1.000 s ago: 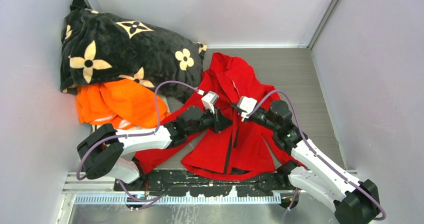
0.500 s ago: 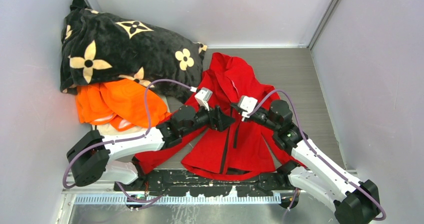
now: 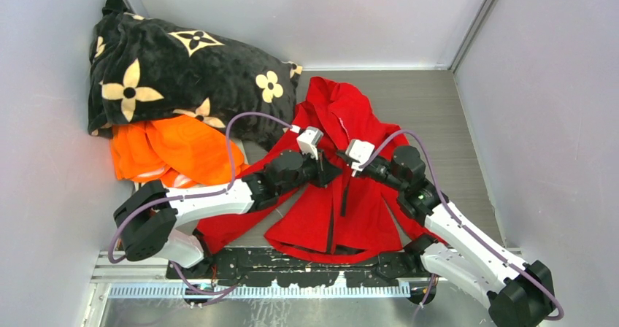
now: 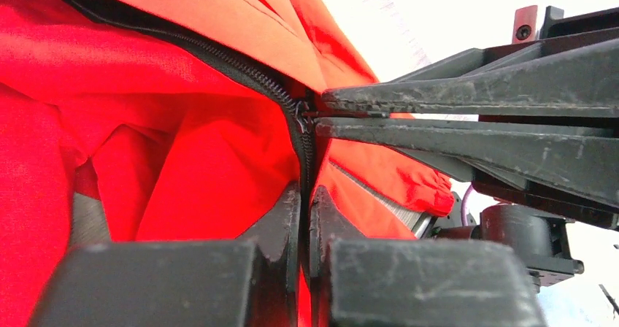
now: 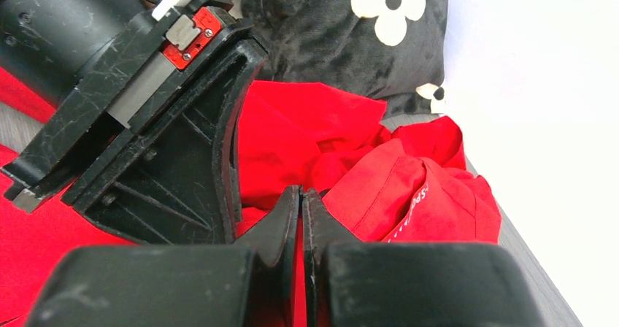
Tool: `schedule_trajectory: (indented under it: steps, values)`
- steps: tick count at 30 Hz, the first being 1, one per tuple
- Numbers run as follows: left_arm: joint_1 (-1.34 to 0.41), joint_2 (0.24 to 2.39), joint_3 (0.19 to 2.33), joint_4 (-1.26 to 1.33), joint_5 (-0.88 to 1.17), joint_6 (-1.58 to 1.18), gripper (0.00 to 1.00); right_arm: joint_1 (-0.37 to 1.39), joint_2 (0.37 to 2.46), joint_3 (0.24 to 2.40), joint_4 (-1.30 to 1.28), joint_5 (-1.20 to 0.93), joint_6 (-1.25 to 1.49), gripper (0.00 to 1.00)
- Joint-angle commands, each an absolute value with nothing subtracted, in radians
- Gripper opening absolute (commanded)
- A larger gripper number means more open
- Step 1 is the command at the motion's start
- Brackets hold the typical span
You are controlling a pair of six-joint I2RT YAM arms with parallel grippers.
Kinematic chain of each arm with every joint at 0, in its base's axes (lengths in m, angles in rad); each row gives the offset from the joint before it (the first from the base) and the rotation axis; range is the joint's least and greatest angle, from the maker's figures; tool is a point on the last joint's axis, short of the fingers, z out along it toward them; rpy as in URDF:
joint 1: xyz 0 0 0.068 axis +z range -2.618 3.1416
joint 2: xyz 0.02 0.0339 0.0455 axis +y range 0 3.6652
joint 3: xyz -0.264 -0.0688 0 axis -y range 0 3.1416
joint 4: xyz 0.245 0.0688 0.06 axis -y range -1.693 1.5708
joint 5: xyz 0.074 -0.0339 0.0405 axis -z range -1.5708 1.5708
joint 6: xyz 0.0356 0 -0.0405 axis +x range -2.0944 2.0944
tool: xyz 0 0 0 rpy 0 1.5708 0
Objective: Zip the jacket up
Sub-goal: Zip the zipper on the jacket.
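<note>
The red jacket (image 3: 361, 217) lies front up on the table, its dark zip (image 4: 306, 155) joined along the lower front and split above (image 4: 233, 60). My left gripper (image 3: 333, 174) is shut on the joined zip just below the slider (image 4: 306, 195). My right gripper (image 3: 342, 154) reaches in from the right and is shut on the thin zip pull at the slider (image 4: 325, 113). In the right wrist view its fingers (image 5: 301, 194) are pressed together over red cloth, with the left arm's wrist body (image 5: 146, 122) close on the left. The two grippers nearly touch.
A black flower-patterned blanket (image 3: 168, 71) is heaped at the back left, with an orange garment (image 3: 175, 152) in front of it. Grey walls close in on the left, back and right. A black perforated rail (image 3: 306, 265) runs along the near edge.
My left gripper opened and drew back to the left, then came forward again and shut on the zip. The right gripper stayed shut and barely moved.
</note>
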State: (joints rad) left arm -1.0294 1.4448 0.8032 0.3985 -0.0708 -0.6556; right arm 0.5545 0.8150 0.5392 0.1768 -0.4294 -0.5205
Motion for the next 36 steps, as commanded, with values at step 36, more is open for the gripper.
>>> schedule_trajectory:
  steps: [36]
  values:
    - [-0.958, 1.137, 0.895, -0.346, -0.048, -0.191, 0.00, 0.144, 1.275, 1.467, 0.163, -0.406, -0.879, 0.01]
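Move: The right fingers already hold the zipper pull, with the slider about 1 cm ahead, 2 cm left and 1 cm below. The collar it is being drawn to lies some 19 cm ahead, 3 cm left and 9 cm below; the white chest lettering is about 11 cm ahead, straight in line, 10 cm below. From the left hand, shut on the zip tape, the slider is roughly 3 cm ahead, level sideways and 4 cm above. Forward and, after a slight dip, steeply up, the right hand draws the gripped zipper pull towards the collar, about 15 cm out and just as far up, drifting some 7 cm right and turning slightly clockwise. The left hand keeps its pinch on the zip below, first easing back about 4 cm, then swinging about 7 cm left and slightly up, its wrist rolling some 20 degrees. ##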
